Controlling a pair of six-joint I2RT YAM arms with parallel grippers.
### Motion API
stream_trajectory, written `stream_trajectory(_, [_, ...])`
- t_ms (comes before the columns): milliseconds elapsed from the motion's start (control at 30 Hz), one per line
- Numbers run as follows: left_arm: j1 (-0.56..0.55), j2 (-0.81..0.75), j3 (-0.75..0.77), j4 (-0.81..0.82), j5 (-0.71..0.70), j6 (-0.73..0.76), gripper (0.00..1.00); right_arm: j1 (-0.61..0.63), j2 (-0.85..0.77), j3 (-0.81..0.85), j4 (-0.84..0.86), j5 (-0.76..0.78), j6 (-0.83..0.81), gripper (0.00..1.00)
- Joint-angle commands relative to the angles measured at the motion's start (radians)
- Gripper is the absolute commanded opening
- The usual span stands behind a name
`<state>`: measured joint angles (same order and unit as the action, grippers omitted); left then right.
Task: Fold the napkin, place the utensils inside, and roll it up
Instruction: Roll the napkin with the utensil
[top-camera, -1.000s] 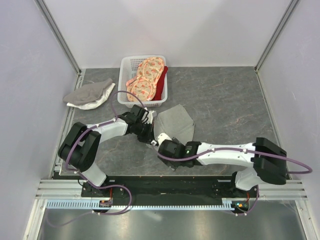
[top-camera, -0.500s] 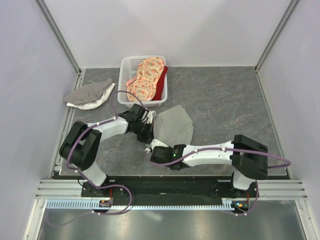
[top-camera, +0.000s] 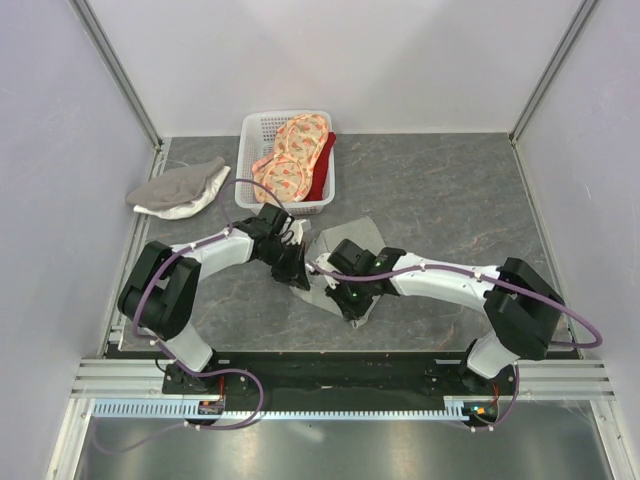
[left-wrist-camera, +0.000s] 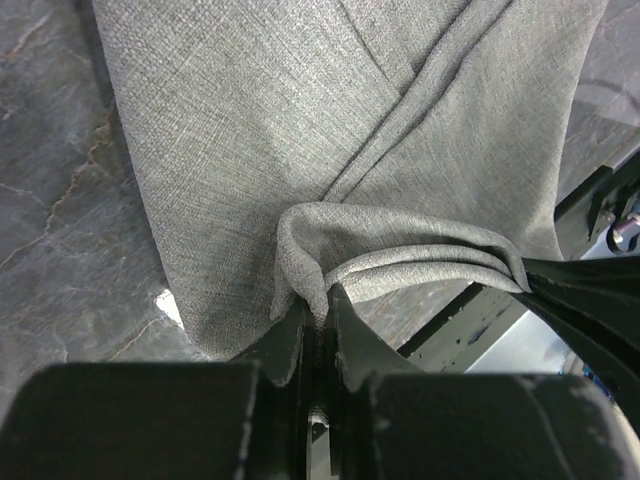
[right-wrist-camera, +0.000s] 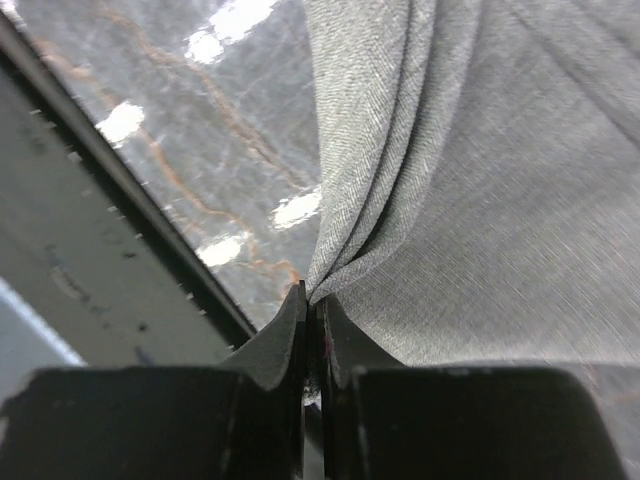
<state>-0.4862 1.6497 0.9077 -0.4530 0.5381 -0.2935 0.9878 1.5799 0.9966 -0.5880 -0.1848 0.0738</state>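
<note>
The grey-green napkin (top-camera: 338, 240) lies mid-table, partly under my right arm. In the left wrist view the napkin (left-wrist-camera: 250, 130) spreads away from me, and my left gripper (left-wrist-camera: 317, 300) is shut on a bunched fold of it. In the right wrist view my right gripper (right-wrist-camera: 313, 305) is shut on a pinched edge of the napkin (right-wrist-camera: 500, 200), just above the table. From above, the left gripper (top-camera: 296, 272) holds the cloth's left side and the right gripper (top-camera: 354, 308) its near corner. The utensils are out of view.
A white basket (top-camera: 249, 150) at the back holds orange-pink patterned cloths (top-camera: 290, 160) and a red one. A smaller grey-and-white cloth (top-camera: 180, 187) lies at the far left. The black base rail (top-camera: 340, 365) runs along the near edge, close in front of the right gripper.
My right gripper has shut on the napkin's near edge, and its arm has swung over the cloth. The napkin now reaches further toward the near edge. The left gripper keeps its hold.
</note>
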Motion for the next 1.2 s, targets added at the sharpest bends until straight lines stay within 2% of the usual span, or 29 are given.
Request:
stream_trajectory(0, [0.006, 0.006, 0.048, -0.019, 0.043, 0.045, 0.17, -0.064, 0.034, -0.033, 0.042, -0.306, -0.046, 0.05])
stream_trajectory(67, [0.012, -0.005, 0.054, -0.018, 0.033, 0.045, 0.27, -0.102, 0.045, -0.047, 0.069, -0.350, -0.048, 0.04])
stream_trajectory(100, [0.014, -0.011, 0.065, -0.018, 0.023, 0.048, 0.37, -0.116, 0.054, -0.061, 0.079, -0.378, -0.045, 0.04])
stream_trajectory(167, [0.023, -0.036, 0.079, -0.021, 0.004, 0.048, 0.46, -0.161, 0.064, -0.072, 0.099, -0.445, -0.046, 0.04])
stream_trajectory(200, [0.029, -0.045, 0.089, -0.021, -0.021, 0.051, 0.53, -0.175, 0.075, -0.082, 0.112, -0.465, -0.046, 0.04])
stream_trajectory(233, [0.032, -0.057, 0.092, -0.023, -0.041, 0.051, 0.64, -0.188, 0.084, -0.085, 0.117, -0.505, -0.048, 0.03])
stream_trajectory(300, [0.038, -0.100, 0.094, -0.026, -0.117, 0.044, 0.75, -0.228, 0.113, -0.098, 0.132, -0.548, -0.054, 0.03])
stream_trajectory(433, [0.041, -0.189, 0.060, -0.018, -0.211, 0.028, 0.77, -0.271, 0.166, -0.102, 0.136, -0.617, -0.065, 0.02])
stream_trajectory(633, [0.041, -0.369, -0.091, 0.028, -0.227, -0.056, 0.77, -0.319, 0.238, -0.092, 0.145, -0.666, -0.066, 0.01])
stream_trajectory(733, [0.041, -0.407, -0.154, 0.024, -0.162, -0.088, 0.78, -0.330, 0.258, -0.087, 0.143, -0.667, -0.065, 0.01])
stream_trajectory(867, [0.041, -0.433, -0.222, 0.027, -0.107, -0.145, 0.72, -0.331, 0.258, -0.088, 0.145, -0.663, -0.065, 0.00])
stream_trajectory(1000, [0.041, -0.467, -0.289, 0.112, -0.009, -0.191, 0.72, -0.331, 0.258, -0.088, 0.146, -0.657, -0.062, 0.00])
stream_trajectory(1167, [0.040, -0.461, -0.366, 0.273, 0.071, -0.285, 0.81, -0.333, 0.262, -0.090, 0.146, -0.659, -0.058, 0.00])
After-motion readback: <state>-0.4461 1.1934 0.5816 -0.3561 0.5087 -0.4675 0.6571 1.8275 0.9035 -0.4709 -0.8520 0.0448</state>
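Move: Roughly 2 cm to the left of the left hand, about level with it and 2 cm below, lies the napkin's near left corner; this hand still pinches the rolled edge. The napkin's flat body is centred some 6 cm ahead, 9 cm right and 2 cm below, and the basket about 26 cm ahead and 3 cm left. For the right hand, also pinching the roll, the napkin's near right corner lies about 2 cm back, 1 cm right and 4 cm below. Opening wide, the left fingers let go of the rolled edge and the hand arcs up and forward by some 6 cm and 4 cm, then swings back about 8 cm while sinking partway, drifting left to hover open over the near left corner. Meanwhile the right hand keeps its pinch, lowers the roll about 3 cm and rolls its fingertips back towards the base, some 35 degrees, then holds. ##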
